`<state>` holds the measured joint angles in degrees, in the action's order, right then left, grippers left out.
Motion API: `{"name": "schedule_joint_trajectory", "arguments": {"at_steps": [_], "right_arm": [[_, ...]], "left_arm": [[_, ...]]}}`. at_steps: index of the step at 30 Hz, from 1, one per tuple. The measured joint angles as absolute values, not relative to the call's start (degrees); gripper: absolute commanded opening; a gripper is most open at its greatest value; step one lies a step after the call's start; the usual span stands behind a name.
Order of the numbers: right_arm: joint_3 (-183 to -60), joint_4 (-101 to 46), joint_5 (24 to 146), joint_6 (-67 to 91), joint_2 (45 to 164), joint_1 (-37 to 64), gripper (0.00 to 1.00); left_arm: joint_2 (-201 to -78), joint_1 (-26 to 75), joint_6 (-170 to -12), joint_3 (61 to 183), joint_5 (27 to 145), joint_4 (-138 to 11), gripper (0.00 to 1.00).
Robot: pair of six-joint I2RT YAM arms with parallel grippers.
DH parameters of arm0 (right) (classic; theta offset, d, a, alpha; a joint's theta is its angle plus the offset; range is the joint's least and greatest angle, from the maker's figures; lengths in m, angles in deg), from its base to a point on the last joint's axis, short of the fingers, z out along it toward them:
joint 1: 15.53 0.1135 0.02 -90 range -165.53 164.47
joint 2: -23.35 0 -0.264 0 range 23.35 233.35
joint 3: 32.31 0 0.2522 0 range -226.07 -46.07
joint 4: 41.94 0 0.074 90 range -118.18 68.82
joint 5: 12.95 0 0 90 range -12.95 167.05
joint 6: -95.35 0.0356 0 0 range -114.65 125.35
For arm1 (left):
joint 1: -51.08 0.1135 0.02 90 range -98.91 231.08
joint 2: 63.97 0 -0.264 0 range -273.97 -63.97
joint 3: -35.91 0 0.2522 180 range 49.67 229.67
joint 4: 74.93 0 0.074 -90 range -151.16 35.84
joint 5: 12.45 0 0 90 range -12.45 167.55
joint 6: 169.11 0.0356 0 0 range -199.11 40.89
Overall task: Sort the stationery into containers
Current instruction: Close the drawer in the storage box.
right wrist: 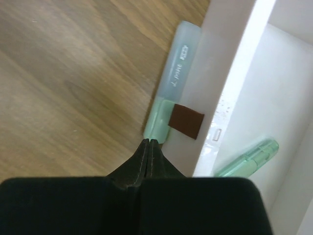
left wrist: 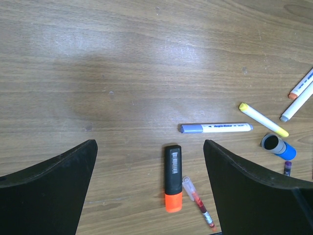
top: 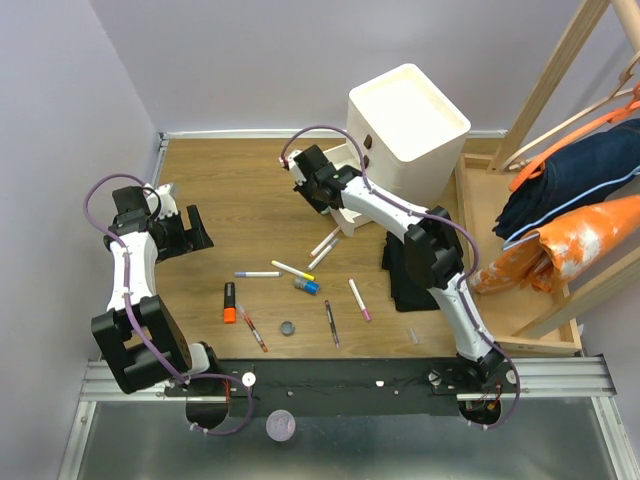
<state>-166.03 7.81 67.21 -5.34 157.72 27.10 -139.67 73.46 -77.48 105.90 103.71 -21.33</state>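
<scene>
In the right wrist view my right gripper (right wrist: pixel 148 142) is shut with nothing between its jaws, its tips at the cap end of a pale-green highlighter (right wrist: pixel 174 81). That highlighter lies on the table against the front of a cream-white drawer (right wrist: pixel 230 83), beside the drawer's brown handle (right wrist: pixel 186 121). A second green highlighter (right wrist: pixel 247 159) lies inside the drawer. My left gripper (left wrist: pixel 149 152) hangs open above an orange highlighter (left wrist: pixel 173 183) and a red pen (left wrist: pixel 198 203). More pens and markers (top: pixel 292 270) are scattered mid-table.
The white cabinet (top: pixel 410 130) stands at the back. A folded black cloth (top: pixel 412 270) lies to the right of the pens. A wooden rack (top: pixel 560 110) with clothes fills the right side. A small grey round cap (top: pixel 288 328) sits near the front.
</scene>
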Motion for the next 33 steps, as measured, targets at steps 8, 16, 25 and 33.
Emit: {"name": "schedule_joint_trajectory", "arguments": {"at_steps": [8, 16, 25, 33], "right_arm": [[-166.0, 6.4, 61.3, -5.9, 158.9, 26.3, 0.01], [-166.0, 4.2, 57.7, -6.9, 158.9, 25.2, 0.01], [-166.0, 2.9, 55.9, -7.8, 159.2, 23.4, 0.01], [-164.6, 1.1, 53.4, -9.5, 159.2, 22.1, 0.01]], "left_arm": [[-139.7, 73.5, -77.5, 105.4, 103.7, -21.7, 0.99], [-139.7, 73.5, -77.7, 105.4, 103.7, -22.2, 0.99], [-139.7, 73.5, -78.1, 105.4, 103.7, -22.4, 0.99], [-139.7, 73.5, -78.3, 105.2, 103.7, -22.5, 0.99]]}}
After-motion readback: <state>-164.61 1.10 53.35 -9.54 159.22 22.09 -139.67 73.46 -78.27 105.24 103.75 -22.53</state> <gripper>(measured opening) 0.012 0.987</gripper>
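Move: The right hand, its fingers shut, is just outside the open drawer's front. The brown drawer handle is about 4 cm ahead and 2 cm right of it, at roughly its height. The mint highlighter lies on the table 4 cm ahead, 2 cm left and 3 cm below; the green pen inside the drawer is some 4 cm ahead and 6 cm right. From the idle left hand, the handle is about 20 cm ahead, 32 cm right and slightly lower. The right hand's shut fingertips come to bear on the drawer front at the brown handle and push the drawer towards the box. The hand travels about 9 cm, right and forward in nearly equal parts, almost level after an early dip of about 1 cm. The wrist turns some 10 degrees clockwise while the fingers tip up by about as much. ##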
